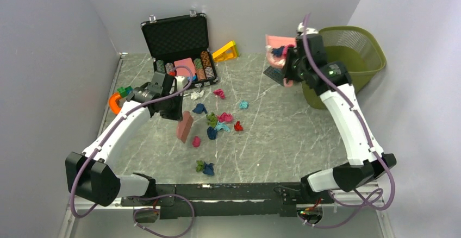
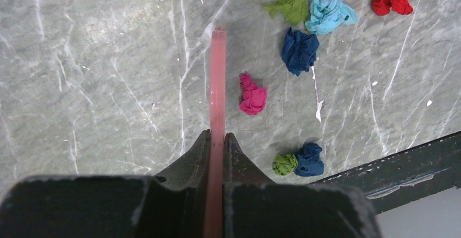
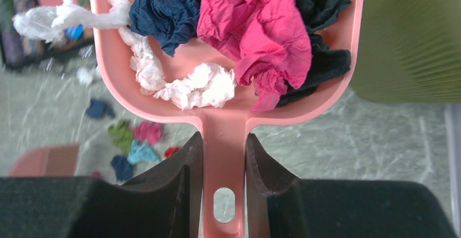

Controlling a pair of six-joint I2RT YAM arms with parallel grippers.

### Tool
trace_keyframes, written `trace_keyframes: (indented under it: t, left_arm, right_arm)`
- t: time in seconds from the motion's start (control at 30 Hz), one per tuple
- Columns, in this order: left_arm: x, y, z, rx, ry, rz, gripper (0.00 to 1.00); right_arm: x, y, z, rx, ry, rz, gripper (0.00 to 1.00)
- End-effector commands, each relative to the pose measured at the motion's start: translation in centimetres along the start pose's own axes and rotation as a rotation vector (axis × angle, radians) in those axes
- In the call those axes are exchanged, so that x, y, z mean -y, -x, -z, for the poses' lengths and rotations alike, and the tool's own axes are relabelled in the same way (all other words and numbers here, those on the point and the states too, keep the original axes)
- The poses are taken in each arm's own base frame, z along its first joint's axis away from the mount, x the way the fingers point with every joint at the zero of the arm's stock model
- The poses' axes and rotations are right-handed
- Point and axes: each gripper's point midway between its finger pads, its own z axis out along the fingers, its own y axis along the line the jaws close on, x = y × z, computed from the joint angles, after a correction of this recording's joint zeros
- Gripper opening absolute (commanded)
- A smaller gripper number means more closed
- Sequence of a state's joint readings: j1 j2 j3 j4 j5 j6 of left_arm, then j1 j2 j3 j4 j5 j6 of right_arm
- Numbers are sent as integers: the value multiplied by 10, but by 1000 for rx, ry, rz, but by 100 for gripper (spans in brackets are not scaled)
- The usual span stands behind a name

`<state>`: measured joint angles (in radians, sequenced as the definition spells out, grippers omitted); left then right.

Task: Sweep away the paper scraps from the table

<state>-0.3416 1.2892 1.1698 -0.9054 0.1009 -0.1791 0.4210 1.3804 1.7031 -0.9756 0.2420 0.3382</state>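
Note:
Several paper scraps [image 1: 217,121] lie in a loose cluster mid-table, with a green and navy pair [image 1: 205,167] nearer the front. My left gripper [image 1: 173,107] is shut on a flat pink scraper [image 1: 185,126] that is held above the table [image 1: 282,135] left of the cluster. In the left wrist view the scraper [image 2: 217,80] is edge-on in my gripper [image 2: 217,136], with a magenta scrap [image 2: 253,94] just to its right. My right gripper [image 1: 288,67] is shut on the handle of a pink dustpan [image 1: 280,45], raised beside the green bin [image 1: 353,53]. The dustpan [image 3: 108,48] in my gripper [image 3: 223,137] holds magenta [image 3: 255,26], navy, white and black scraps.
An open black case [image 1: 179,39] with poker chips stands at the back. A yellow block [image 1: 225,51] lies beside it and an orange and green toy [image 1: 117,101] sits at the left wall. A dark flat object [image 1: 273,75] lies below the dustpan. The bin also shows in the right wrist view [image 3: 407,37].

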Motion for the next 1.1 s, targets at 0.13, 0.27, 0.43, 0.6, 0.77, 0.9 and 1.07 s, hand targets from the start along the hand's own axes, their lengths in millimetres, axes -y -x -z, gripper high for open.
trace_keyframes:
  t: [0.13,0.27,0.43,0.6,0.77,0.9,1.07]
  left_arm:
    - [9,1,-5,47,-72,-21,0]
    - [7,-2,-6,52,-66,-14,0]
    - [4,-4,-7,50,-55,-12,0]
    - [1,-5,-8,49,-46,-7,0]
    - [-1,-5,-10,45,-42,-1,0]
    - [-4,-5,-10,44,-28,4,0]
    - [-8,-5,-10,44,-17,10,0]
  right_arm:
    - [89,76,9,149,-76,-297,0]
    - [122,103,8,229,13,-491,0]
    - [152,132,11,342,238,-782,0]
    - [157,147,24,425,607,-981,0]
    - [160,150,30,425,765,-1063,0]
    - [161,148,41,466,899,-1108,0]
    - [160,142,40,458,943,-1125,0]
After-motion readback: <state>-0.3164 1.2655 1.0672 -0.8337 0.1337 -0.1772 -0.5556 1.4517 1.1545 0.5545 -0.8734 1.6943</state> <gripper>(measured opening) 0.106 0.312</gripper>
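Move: About 23 cm to the right of the right hand and 12 cm farther out stands the green basket, its middle some 17 cm lower. The right hand already holds the loaded dustpan level. The grey plate lies about 23 cm ahead and 5 cm right of this hand, on the table some 32 cm below. At that same level, the lone light-blue scrap is 15 cm left and 7 cm ahead. From the left hand the basket is roughly 65 cm right and 19 cm ahead, its middle about level. Swinging the dustpan rightward over the basket, the right hand travels about 20 cm right, with some 8 cm each of forward and upward travel. Its wrist rolls the pan's left side up by roughly 80 degrees, mostly in the second half, turning the hollow face to the right, while the fingers keep the handle pinched. The left hand lowers its brush about 2 cm, then holds still. ##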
